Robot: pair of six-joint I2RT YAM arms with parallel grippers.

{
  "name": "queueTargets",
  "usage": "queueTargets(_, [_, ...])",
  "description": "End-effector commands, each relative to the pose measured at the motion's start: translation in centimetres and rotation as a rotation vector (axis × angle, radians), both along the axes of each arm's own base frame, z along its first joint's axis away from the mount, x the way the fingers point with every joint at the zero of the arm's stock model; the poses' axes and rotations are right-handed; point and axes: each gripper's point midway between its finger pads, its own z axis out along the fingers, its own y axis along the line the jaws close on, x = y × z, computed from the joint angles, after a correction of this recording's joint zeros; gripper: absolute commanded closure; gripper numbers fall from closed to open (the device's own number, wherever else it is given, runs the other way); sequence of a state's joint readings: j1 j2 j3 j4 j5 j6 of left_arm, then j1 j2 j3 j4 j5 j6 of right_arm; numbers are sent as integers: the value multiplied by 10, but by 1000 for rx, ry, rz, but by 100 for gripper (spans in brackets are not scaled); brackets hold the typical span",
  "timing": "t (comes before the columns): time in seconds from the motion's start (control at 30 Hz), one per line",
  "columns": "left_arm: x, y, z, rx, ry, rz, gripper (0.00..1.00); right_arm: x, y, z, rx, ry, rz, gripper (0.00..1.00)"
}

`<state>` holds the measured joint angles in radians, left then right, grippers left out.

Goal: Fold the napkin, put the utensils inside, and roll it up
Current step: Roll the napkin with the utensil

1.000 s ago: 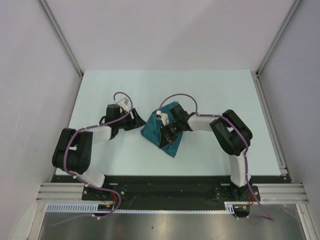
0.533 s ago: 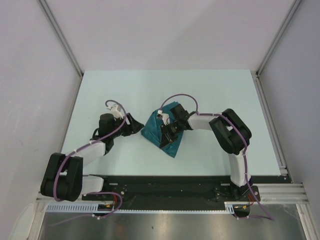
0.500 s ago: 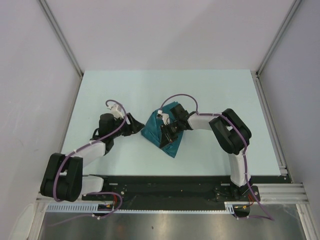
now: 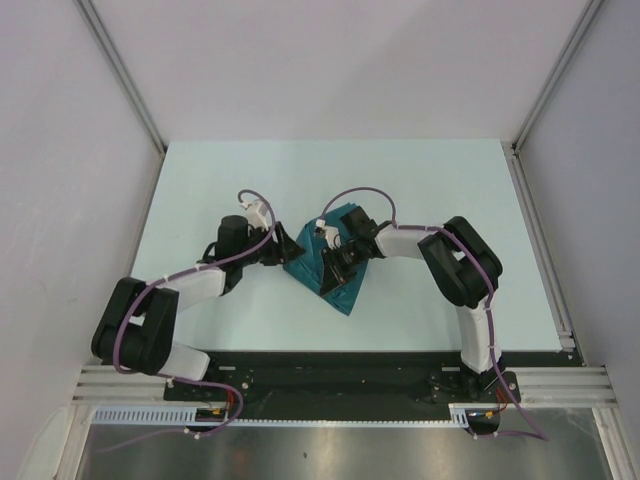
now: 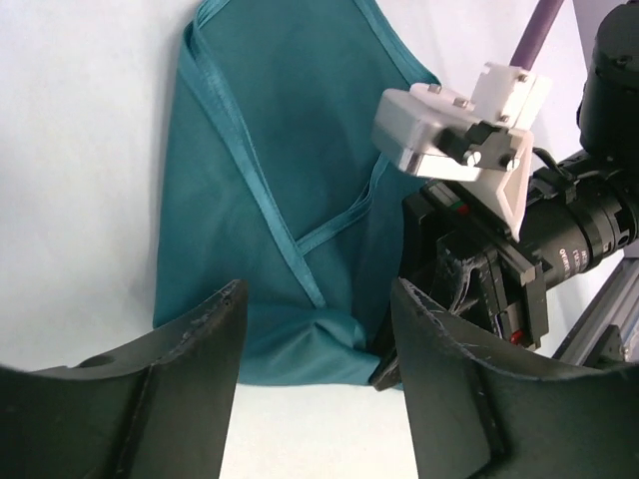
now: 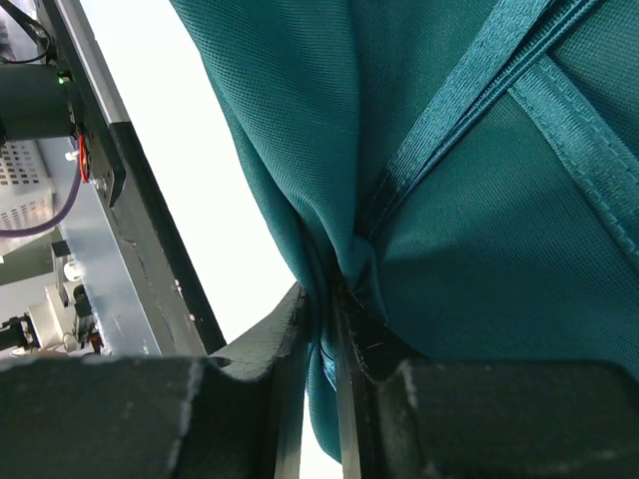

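Observation:
The teal napkin lies bunched in a rough folded wedge at the middle of the table. My right gripper is on top of it and shut on a pinched fold of the napkin; the cloth is squeezed between the jaws of the right gripper. My left gripper is at the napkin's left edge, open, its fingers straddling the near hem of the napkin without touching it. The left gripper faces the right gripper across the cloth. The utensils are hidden or out of view.
The pale table is bounded by a metal rail on the right and by the black base bar at the near edge. White walls close in on three sides.
The left arm drew back to the left, then came in again to the napkin's left edge. The right gripper kept its hold on the cloth and barely moved.

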<state>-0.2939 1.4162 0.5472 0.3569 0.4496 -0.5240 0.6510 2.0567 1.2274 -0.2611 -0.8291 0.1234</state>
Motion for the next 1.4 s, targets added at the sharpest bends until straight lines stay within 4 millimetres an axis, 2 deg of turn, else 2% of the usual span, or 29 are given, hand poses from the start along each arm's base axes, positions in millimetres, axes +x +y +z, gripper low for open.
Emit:
queueTargets(0.0, [16, -11, 19, 11, -94, -42, 39, 7, -10, -18, -78, -3, -29, 80])
queueTargets(0.13, [13, -13, 11, 28, -77, -53, 44, 8, -10, -18, -73, 0, -29, 80])
queueTargets(0.37, [4, -16, -2, 62, -46, -69, 45, 9, -11, -18, -71, 0, -30, 80])
queueTargets(0.43, [4, -14, -2, 73, -51, -64, 48, 9, -11, -17, -69, 0, -32, 80])
queueTargets(0.53, [4, -13, -8, 86, -40, -58, 62, 9, -11, -18, -68, 2, -32, 80])
queueTargets(0.57, [4, -13, -10, 87, -36, -59, 70, 9, -11, -18, -68, 2, -32, 80])
queueTargets(0.63, [4, -13, -11, 90, -30, -63, 77, 10, -11, -17, -67, -2, -35, 80])
queueTargets(0.73, [6, -13, -13, 99, -29, -61, 97, 10, -10, -15, -62, -2, -34, 79])
queueTargets(0.77, [7, -12, -11, 101, -34, -60, 100, 11, -10, -14, -61, -3, -38, 79])
queueTargets(0.93, [15, -9, -13, 129, -37, -37, 100, 12, -7, -6, -40, -5, -38, 74])
queueTargets(1.13, [28, -9, -18, 156, -18, -29, 100, 15, -5, 21, 1, -44, -43, 51])
queueTargets(1.23, [33, -5, -22, 171, -5, -14, 100, 18, -6, 36, 13, -80, -51, 44])
queueTargets(1.37, [36, -1, -27, 171, 18, -2, 100, 28, -11, 44, -5, -136, -81, 40])
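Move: The left end of the napkin's rolled edge lies almost beneath the left fingertips, about 1 cm back and some 6 cm down. From the left hand, the right gripper is about 6 cm right, 7 cm back and 6 cm lower, and the napkin's far corner some 11 cm ahead, 10 cm right and 7 cm below. The right fingers already pinch the middle of the rolled edge, right at their tips. Lower the left gripper about 3.5 cm towards the left part of the rolled edge, shutting its open fingers completely on the way and easing it forward about 2 cm at the end. Hold the right hand still on its pinch until the left is shut, then spread its fingers to let the roll go and lift off some 2 cm. ##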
